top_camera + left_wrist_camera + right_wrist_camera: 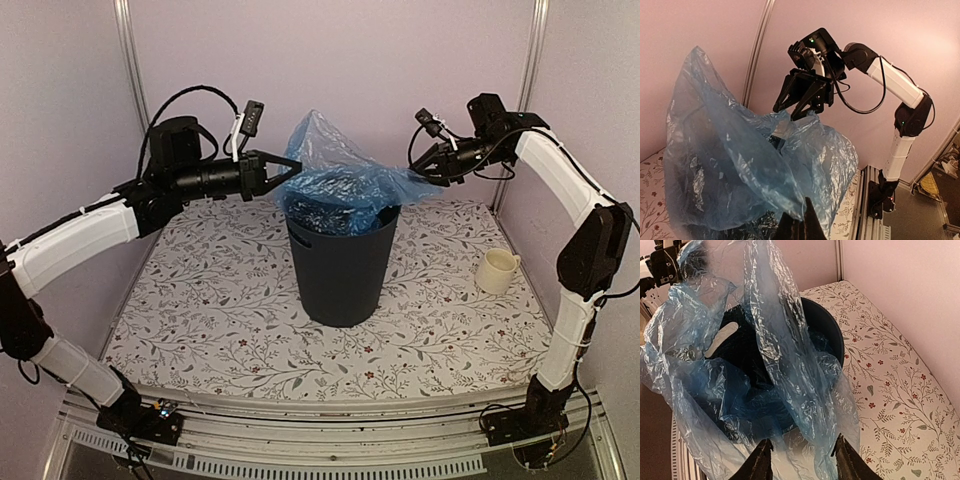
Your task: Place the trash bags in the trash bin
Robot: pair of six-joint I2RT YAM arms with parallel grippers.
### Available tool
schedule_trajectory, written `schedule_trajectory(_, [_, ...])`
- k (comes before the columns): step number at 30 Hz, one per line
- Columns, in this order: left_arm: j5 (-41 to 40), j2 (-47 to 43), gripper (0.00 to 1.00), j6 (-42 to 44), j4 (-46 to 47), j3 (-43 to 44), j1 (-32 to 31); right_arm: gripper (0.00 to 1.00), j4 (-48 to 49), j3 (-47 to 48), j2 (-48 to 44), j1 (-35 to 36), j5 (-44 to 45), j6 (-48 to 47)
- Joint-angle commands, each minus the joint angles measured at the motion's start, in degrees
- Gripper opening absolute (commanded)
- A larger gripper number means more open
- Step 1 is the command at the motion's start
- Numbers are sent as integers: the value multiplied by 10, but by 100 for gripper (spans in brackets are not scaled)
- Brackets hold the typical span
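The light-blue trash bag is draped over the mouth of the dark trash bin, partly sunk inside and partly billowing above the rim. My left gripper is at the bag's left side, shut on its edge; the left wrist view shows the film pinched at the fingertips of that gripper. My right gripper hovers at the bag's right flap. In the right wrist view this gripper has its jaws apart, with loose bag film lying between them above the bin's rim.
A small cream mug stands on the floral table to the right of the bin. Pink walls close in behind and on both sides. A metal rail runs along the near edge by the arm bases.
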Motion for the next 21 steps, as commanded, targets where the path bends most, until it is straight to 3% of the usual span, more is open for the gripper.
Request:
schedule_trajectory(1, [-12,-27,0,13,-18,-17,9,40,10,16,-13,11,4,15])
schedule_trajectory(13, [-24,-43,0,19,-10,-63,34,5,58,24,-41,26,21,69])
schedule_trajectory(21, [-4,6,0,-8,72,-79,40,3,98,17,-60,26,9,112])
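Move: Within the right hand's partly open fingers lies the loose right edge of the trash bag. The bag is draped over the trash bin, whose middle stands about 21 cm to this hand's left, level with it fore and aft and some 20 cm below. The cream mug is roughly 7 cm farther out, 21 cm right and 28 cm down. From the left hand, already pinching a fold of the bag, the bin's middle lies about 9 cm ahead, 11 cm right and 26 cm lower. Closing fully on the bag's right edge, the right fingers pinch it while the hand eases slightly left, then lifts about 4 cm. The left hand keeps its shut grip on its own fold, drawing it some 3 cm left, away from the bin, before sinking about 5 cm and edging forward towards rim height. ##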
